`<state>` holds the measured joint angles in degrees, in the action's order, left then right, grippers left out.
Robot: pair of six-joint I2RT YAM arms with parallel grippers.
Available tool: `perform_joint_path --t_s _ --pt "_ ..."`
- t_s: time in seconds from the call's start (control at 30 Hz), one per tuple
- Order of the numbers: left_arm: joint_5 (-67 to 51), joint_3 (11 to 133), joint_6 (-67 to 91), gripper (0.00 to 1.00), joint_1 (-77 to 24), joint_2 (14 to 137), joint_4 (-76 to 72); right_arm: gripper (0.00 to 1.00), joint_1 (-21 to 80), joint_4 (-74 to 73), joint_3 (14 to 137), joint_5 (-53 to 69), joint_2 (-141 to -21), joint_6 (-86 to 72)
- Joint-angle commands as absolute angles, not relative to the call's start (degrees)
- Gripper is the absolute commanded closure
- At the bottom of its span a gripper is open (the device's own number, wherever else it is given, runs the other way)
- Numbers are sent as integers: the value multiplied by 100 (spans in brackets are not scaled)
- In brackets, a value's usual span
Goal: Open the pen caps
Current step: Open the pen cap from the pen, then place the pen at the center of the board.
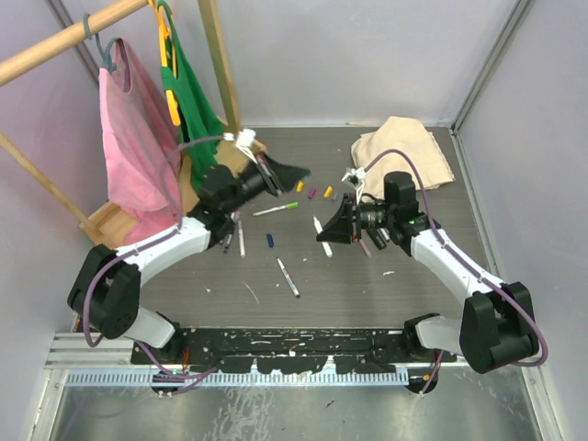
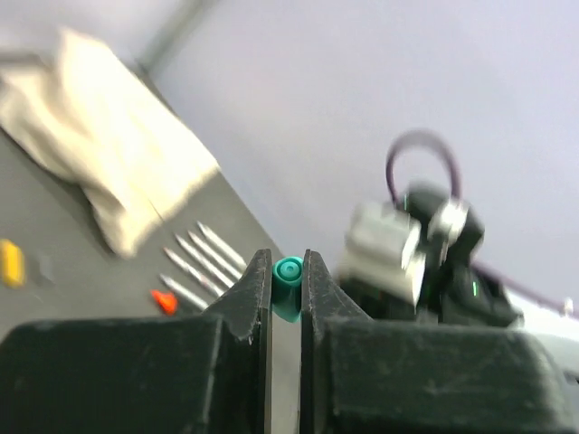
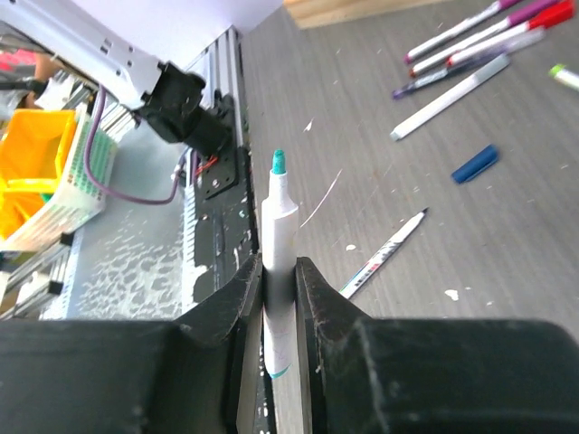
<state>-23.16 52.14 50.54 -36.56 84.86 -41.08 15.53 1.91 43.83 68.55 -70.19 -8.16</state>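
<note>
My left gripper point(image 2: 286, 269) is shut on a small teal pen cap point(image 2: 289, 287), held in the air off its pen. From above, this gripper point(image 1: 296, 172) hovers over the table's middle back. My right gripper point(image 3: 279, 271) is shut on a white pen barrel point(image 3: 279, 231) whose bare teal tip point(image 3: 279, 161) points away from the jaws. The top view shows that gripper point(image 1: 328, 236) a short way right of and below the left one. Loose caps lie between them: yellow point(image 1: 299, 186), pink point(image 1: 312, 193), orange point(image 1: 328, 192) and blue point(image 1: 270, 240).
A beige cloth point(image 1: 402, 152) lies at the back right. A wooden rack point(image 1: 110, 220) with pink and green garments stands at the back left. Loose pens lie on the grey table: a green-tipped one point(image 1: 276, 209), another point(image 1: 288, 277), and several point(image 3: 479, 41) near the left arm.
</note>
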Motion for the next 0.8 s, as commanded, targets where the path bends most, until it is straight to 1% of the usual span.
perform_joint_path --t_s 0.0,0.13,0.27,0.37,0.5,0.6,0.77 --pt "-1571 5584 4946 100 -3134 7972 -4389 99 1817 81 4386 6818 -7153 -640" --pt "-1148 5066 4764 100 -3120 7682 -3868 99 2041 78 4324 6310 -7295 -634" --pt "-770 4616 4678 100 -3123 7514 -3144 99 2493 119 4246 5342 -7625 -781" --pt "-379 4484 4729 100 -3129 7545 -2314 99 2821 179 4273 4732 -8002 -999" --pt "85 4619 4892 100 -3138 7831 -988 99 3180 272 4309 4028 -8510 -1581" --pt "227 4743 5044 100 -3148 8165 -431 99 3514 6 4560 3311 -8937 -1947" --pt "479 5251 5096 100 -3315 8866 417 97 3865 -130 4711 2605 -9264 -2136"
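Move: My left hand holds the teal cap. The dark blue cap lies about 3 cm ahead of it, 11 cm left and 29 cm below. On the table too, the green pen is 12 cm ahead and 10 cm left, the grey-capped marker 3 cm ahead and 20 cm left. My right hand holds the uncapped teal marker. The blue-tipped marker lies 9 cm to its left, 2 cm back and 21 cm down, the dark blue cap 10 cm ahead and 15 cm left. With the cap and marker already apart, my left hand first swings up, left and a little forward, then plunges some 24 cm with further leftward travel towards the dark blue cap, its fingers tipping down about 40 degrees. My right hand sinks about 17 cm and drifts 6 cm left towards the blue-tipped marker, tilting its fingers down. Both grips stay closed. ##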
